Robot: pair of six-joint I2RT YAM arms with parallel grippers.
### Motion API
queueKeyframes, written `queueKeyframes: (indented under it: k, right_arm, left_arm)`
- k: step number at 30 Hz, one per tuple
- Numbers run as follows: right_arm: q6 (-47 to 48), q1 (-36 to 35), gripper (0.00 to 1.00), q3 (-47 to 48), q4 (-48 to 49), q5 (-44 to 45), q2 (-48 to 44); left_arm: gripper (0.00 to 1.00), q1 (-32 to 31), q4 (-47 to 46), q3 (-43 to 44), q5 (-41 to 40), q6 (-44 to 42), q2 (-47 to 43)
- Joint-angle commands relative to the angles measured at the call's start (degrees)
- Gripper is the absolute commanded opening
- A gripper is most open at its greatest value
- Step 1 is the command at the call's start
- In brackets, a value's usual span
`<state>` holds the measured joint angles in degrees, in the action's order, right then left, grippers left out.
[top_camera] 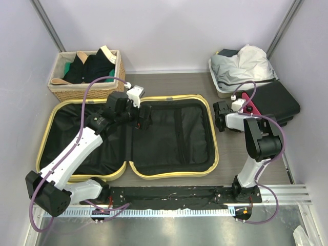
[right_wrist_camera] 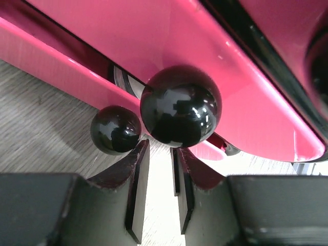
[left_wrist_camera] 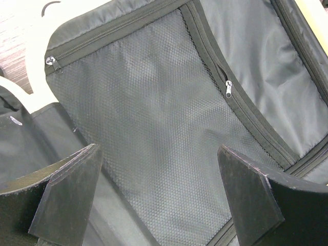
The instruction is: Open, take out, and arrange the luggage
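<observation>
The luggage (top_camera: 164,146) lies open and flat, both pale-yellow halves showing black lining. My left gripper (top_camera: 144,118) hovers over the middle hinge, open wide with nothing in it. In the left wrist view, the left gripper (left_wrist_camera: 159,148) frames the mesh pocket (left_wrist_camera: 148,102) of the lining, with two zip pulls higher up. My right gripper (top_camera: 220,117) is to the right of the luggage, off its edge. In the right wrist view, the right gripper (right_wrist_camera: 161,144) has a narrow empty gap, and a glossy black ball (right_wrist_camera: 180,105) on a pink object (right_wrist_camera: 154,41) sits just past the tips.
A wicker basket (top_camera: 87,72) of dark clothes stands at the back left. A grey bin (top_camera: 218,84) holding pale fabric stands at the back right. A black case (top_camera: 277,102) lies at the right, with the pink object (top_camera: 249,105) beside it. A smaller black ball (right_wrist_camera: 115,129) is nearby.
</observation>
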<state>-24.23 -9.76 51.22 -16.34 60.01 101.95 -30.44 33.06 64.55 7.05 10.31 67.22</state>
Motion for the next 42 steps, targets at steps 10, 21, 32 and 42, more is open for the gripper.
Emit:
queueKeyframes:
  k: [10,21,32,42]
  right_arm:
    - [2.1,-11.7,0.54,-3.1,3.6,-3.4,-20.6]
    - [3.4,-8.3,0.57,-1.8,4.7,-23.0,-46.7]
    - [10.4,-8.0,0.57,-17.2,23.4,-25.7,-64.4]
    - [11.6,-8.0,0.60,-19.0,24.4,-24.5,-66.1]
  left_arm:
    - [1.00,4.0,-4.0,-1.9,-3.6,4.3,-3.1]
    - [1.00,16.7,-10.6,-6.0,-5.2,4.9,-13.1]
    - [1.00,16.7,-19.0,-11.7,-13.1,2.3,-24.8]
    - [1.00,16.7,-19.4,-12.1,-13.7,3.0,-24.7]
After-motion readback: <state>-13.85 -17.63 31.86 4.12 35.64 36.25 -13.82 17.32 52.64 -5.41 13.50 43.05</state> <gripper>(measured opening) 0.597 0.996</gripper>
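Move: Just beyond the right hand's half-open, right-pointing fingertips lies the knobbed pink front of the black drawer box; the box's middle is about 12 cm right, 5 cm ahead and slightly above. The white basket of clothes is some 16 cm ahead, and the suitcase's right half about 33 cm left and 7 cm back. From the left hand, the drawer box lies roughly 60 cm right, 11 cm ahead and 17 cm down. Backing off from the drawer knobs, the right hand rises about 22 cm and shifts left 8 cm, drawing back slightly late on; its fingers open wider and swing up from right-and-down to level and nearly forward. Meanwhile the empty left hand, still wide open, sweeps some 13 cm left over the suitcase hinge, then climbs, also levelling its fingers and turning them forward. ##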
